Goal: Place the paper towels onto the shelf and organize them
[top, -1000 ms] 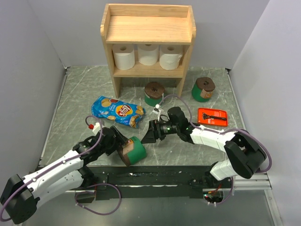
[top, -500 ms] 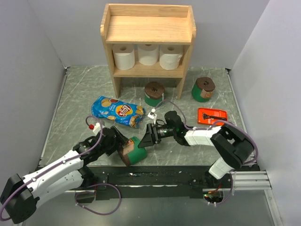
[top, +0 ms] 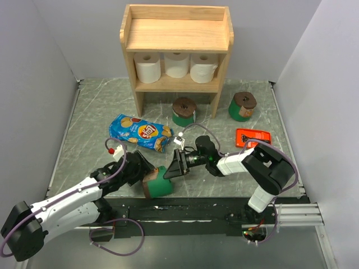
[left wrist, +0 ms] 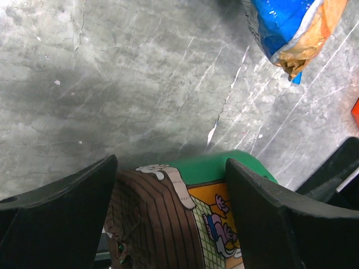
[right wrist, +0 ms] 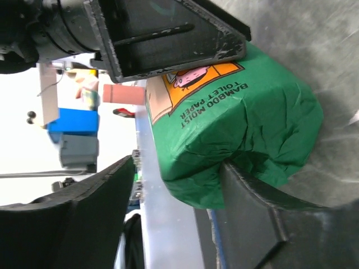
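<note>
A green-wrapped toilet paper roll (top: 161,183) with brown ends lies on its side near the front edge. My left gripper (top: 150,177) is open around one end. My right gripper (top: 171,167) is open around the roll's crumpled far end (right wrist: 247,129): one finger (right wrist: 263,213) touches the wrapping, the other (right wrist: 84,207) stands apart. Two more green rolls (top: 184,111) (top: 242,106) stand upright by the shelf (top: 176,33). Three white rolls (top: 176,64) fill its lower tier. The top board is bare.
A blue chip bag (top: 140,132) lies left of centre, just beyond my left arm; its corner (left wrist: 291,39) shows in the left wrist view. An orange razor package (top: 253,138) lies at the right, partly behind my right arm. Grey walls close in both sides.
My right gripper has moved left and down onto the lying roll's end, and its jaws have narrowed. My left gripper has barely moved, still open around the roll.
</note>
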Robot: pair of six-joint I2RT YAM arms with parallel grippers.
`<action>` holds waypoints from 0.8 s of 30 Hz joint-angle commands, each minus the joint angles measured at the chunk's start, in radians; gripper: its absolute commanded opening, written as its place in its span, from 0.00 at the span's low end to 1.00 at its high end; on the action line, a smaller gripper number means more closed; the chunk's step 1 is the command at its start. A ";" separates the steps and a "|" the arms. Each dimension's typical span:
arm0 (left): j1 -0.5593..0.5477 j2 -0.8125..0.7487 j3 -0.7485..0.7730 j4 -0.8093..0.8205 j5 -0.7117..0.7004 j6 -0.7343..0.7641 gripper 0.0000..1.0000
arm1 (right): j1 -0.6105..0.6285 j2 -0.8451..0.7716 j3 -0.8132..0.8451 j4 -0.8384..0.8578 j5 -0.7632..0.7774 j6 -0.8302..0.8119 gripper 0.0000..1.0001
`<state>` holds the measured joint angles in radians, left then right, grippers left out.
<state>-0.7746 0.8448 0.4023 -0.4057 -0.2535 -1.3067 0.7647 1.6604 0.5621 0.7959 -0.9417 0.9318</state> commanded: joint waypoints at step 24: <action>-0.146 0.287 0.306 0.073 -0.102 0.066 0.86 | -0.025 -0.583 0.036 -0.695 0.472 -0.220 0.35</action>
<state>-0.8902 1.0782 0.5842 -0.3485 -0.3191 -1.3010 0.7406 1.2560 0.5056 0.3771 -0.6693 0.8516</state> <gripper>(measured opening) 0.851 0.375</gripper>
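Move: Some 5 cm to the left hand's right and 4 cm back of it, slightly lower, is the middle of the lying paper towel; from the right hand it is about 5 cm left, 3 cm back and 4 cm down, green end nearest. The chips bag is roughly 16 cm ahead of the left hand, 2 cm to its left; the standing paper towel is about 25 cm ahead and 6 cm right of the right hand. Closing steadily on the crumpled green end, the right fingers pinch the wrapper while that hand almost stays put, then carry right some 4 cm and up 3 cm, slightly forward, yawing about 15 degrees clockwise. The left hand, open fingers still astride the brown end, sinks a touch, then follows about 5 cm right, rising and edging forward. ##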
